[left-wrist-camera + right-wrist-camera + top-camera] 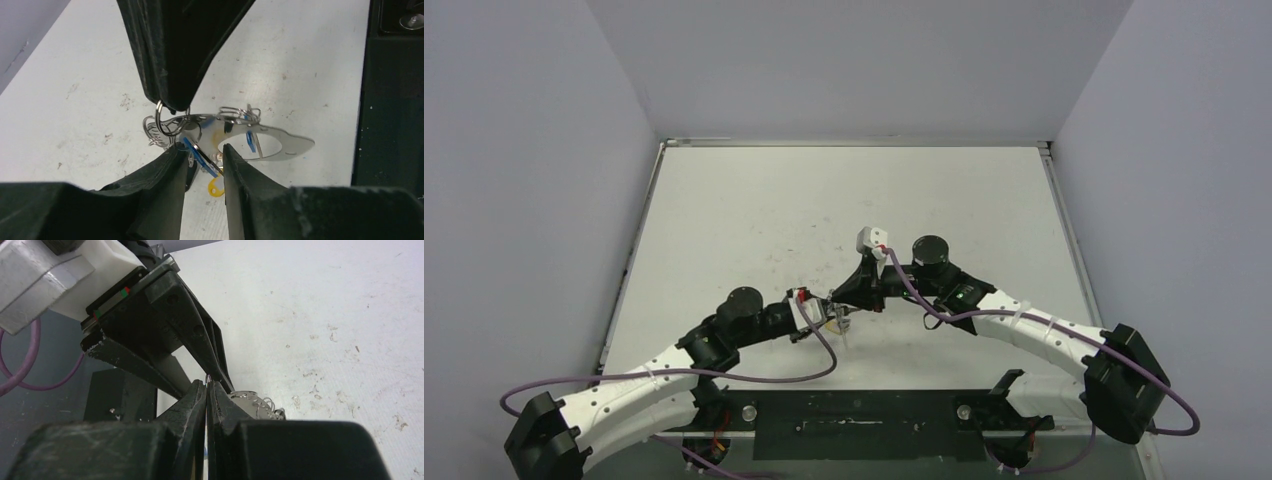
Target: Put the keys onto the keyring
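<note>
My right gripper (pixel 172 107) comes down from above, shut on the thin silvery keyring (pixel 171 122), whose wire shows at its tips (pixel 207 376). On the keyring hang a flat metal plate with a round hole (pixel 295 145) and small wire rings (pixel 241 113). My left gripper (pixel 202 147) is just below with its jaws a little apart. A blue key (pixel 200 155) slants across the gap and touches both fingers. A yellow key head (pixel 215 187) hangs under it. In the top view both grippers (pixel 836 310) meet above the table's near middle.
The white table (pixel 774 210) has raised edges and grey walls on three sides. A black base strip (pixel 864 425) runs along the near edge, also on the right of the left wrist view (pixel 390 125). Purple cables (pixel 774 375) loop off both arms.
</note>
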{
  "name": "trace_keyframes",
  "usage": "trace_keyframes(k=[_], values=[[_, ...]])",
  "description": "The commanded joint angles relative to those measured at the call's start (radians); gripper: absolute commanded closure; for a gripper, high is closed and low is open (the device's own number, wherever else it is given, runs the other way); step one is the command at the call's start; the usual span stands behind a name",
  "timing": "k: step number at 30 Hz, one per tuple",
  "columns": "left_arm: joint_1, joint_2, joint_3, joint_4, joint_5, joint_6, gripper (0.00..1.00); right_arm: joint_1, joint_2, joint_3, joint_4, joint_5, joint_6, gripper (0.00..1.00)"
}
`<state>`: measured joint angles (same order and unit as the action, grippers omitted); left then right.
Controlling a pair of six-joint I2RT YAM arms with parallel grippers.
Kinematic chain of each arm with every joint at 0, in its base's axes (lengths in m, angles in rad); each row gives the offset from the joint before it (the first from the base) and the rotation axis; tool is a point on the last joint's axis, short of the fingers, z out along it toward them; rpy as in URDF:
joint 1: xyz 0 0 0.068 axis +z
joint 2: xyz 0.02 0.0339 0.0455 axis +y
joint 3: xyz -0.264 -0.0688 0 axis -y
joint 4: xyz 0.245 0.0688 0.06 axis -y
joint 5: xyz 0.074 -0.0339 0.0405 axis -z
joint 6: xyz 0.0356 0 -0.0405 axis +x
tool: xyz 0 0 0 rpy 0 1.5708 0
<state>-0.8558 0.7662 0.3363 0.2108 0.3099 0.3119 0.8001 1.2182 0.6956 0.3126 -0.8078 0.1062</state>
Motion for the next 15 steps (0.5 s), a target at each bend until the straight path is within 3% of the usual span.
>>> trace_keyframes(k=[1, 3, 6, 15], values=[[-0.014, -0.053, 0.019, -0.039, -0.026, 0.029, 0.63, 0.005, -0.048, 0.01, 0.121, 0.004, -0.001, 1.0], [-0.015, -0.095, 0.009, -0.032, -0.041, 0.014, 0.56, 0.005, -0.052, 0.009, 0.119, -0.001, -0.005, 1.0], [-0.016, -0.165, -0.008, -0.01, -0.06, -0.011, 0.52, 0.005, -0.056, 0.004, 0.113, -0.012, -0.012, 1.0], [-0.015, -0.299, -0.067, 0.114, -0.049, -0.121, 0.57, 0.004, -0.065, 0.005, 0.102, -0.042, -0.028, 1.0]])
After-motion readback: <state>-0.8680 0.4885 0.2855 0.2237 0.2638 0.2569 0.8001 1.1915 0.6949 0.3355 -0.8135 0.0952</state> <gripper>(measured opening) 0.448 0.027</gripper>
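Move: The small ring pinched in the right fingertips is some 4 cm above the left hand point, level in reach and about 1 cm to its right. The blue-tagged key hangs from the ring, about 2 cm right of the left hand and 1 cm nearer the base, 1 cm below it. The metal plate hangs some 4 cm back, 2 cm right and 5 cm below that hand. From the right hand, the ring lies about 1 cm left, neither ahead nor back, at its own height. The small ring and its hanging key stay pinched in the shut right fingers, which rise about 1 cm. Beside them the left hand spreads its already parted fingers to about half open and, after a brief slight dip, climbs some 5 cm from beside the hanging key to about the ring's height. It also eases 2 cm left, drifting slightly back, and its fingertips tilt up some 10 degrees. ##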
